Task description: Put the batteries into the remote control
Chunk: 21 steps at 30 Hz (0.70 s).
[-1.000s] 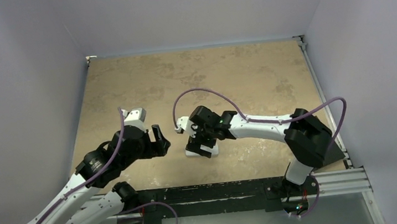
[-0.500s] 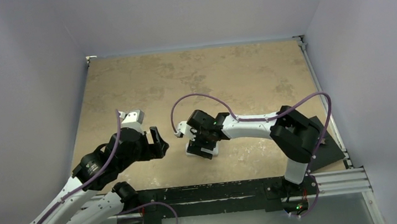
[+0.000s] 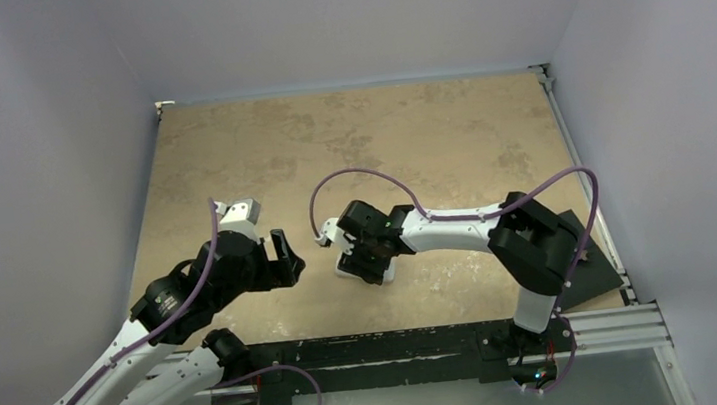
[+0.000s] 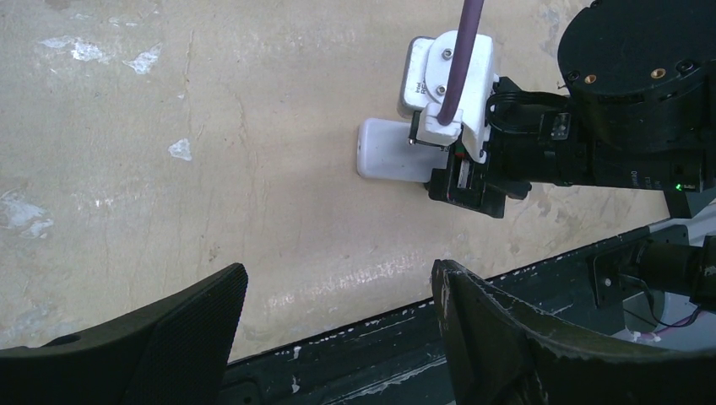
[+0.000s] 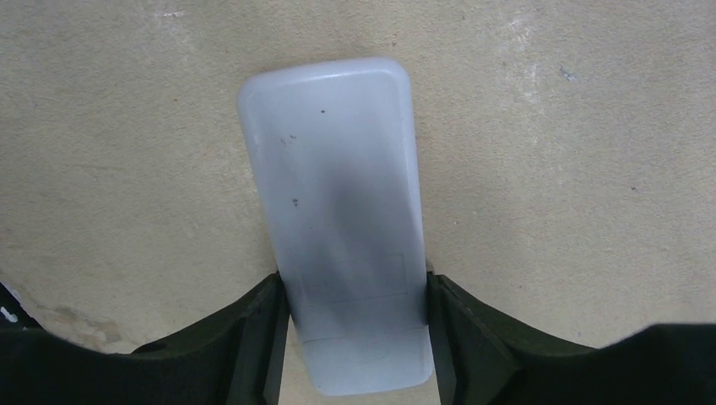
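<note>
The remote control [image 5: 338, 211] lies flat on the tan table with its plain white back up, cover seams showing near its lower end. My right gripper [image 5: 353, 291] straddles that lower end, one black finger pressed against each long side, shut on it. From above, the right gripper [image 3: 366, 262] covers most of the remote control [image 3: 344, 272]. The left wrist view shows the remote control [image 4: 388, 152] sticking out from under the right wrist. My left gripper [image 3: 290, 260] hovers to the left of it, open and holding nothing [image 4: 338, 287]. The batteries are out of view.
A black rail [image 3: 400, 344] runs along the table's near edge, just below the left fingers. A dark flat plate [image 3: 588, 269] lies at the table's right edge beside the right arm's base. Grey walls enclose the table on three sides.
The right gripper's fingers have closed in from wide open onto the sides of the remote control, and the right arm has shifted slightly left. The left gripper has barely moved.
</note>
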Each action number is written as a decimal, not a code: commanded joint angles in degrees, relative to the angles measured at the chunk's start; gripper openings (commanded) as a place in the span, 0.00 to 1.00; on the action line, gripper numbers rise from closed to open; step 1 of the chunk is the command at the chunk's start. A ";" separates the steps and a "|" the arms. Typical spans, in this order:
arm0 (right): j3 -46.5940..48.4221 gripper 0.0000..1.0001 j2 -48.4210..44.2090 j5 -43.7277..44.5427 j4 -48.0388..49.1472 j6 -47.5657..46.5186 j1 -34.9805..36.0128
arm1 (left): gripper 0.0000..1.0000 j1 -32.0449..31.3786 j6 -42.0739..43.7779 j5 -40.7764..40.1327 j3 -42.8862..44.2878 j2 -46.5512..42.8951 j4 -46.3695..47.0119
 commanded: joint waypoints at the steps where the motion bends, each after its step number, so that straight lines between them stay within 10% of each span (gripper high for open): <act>1: -0.74 0.38 -3.82 0.89 0.63 3.91 -0.22 | 0.81 -0.07 -0.78 1.04 1.81 0.00 1.11; 21: -9.85 0.23 -26.98 -16.61 10.97 21.75 -3.18 | 0.83 -0.06 -3.84 17.52 -5.77 -2.56 19.59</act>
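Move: The right fingers already pinch the remote control near one end on the table. Its middle is about 2 cm to the left of the pads, neither ahead nor back, and at their height, with the open left gripper roughly 16 cm to the left of the right hand, 5 cm back and 17 cm above. From the left hand the remote's middle lies about 14 cm to the right, 4 cm ahead and 17 cm below. Keeping its pinch on the remote control's sides, the right hand lifts about 9 cm and draws back some 3 cm, tipping the remote's free left end upward by roughly 20 degrees while turning it a little clockwise towards the left gripper. The left hand, fingers staying wide open and empty, comes to meet it, swinging about 4 cm to the right and 2 cm up, its right side rolling up and its fingers turning clockwise towards the remote. ##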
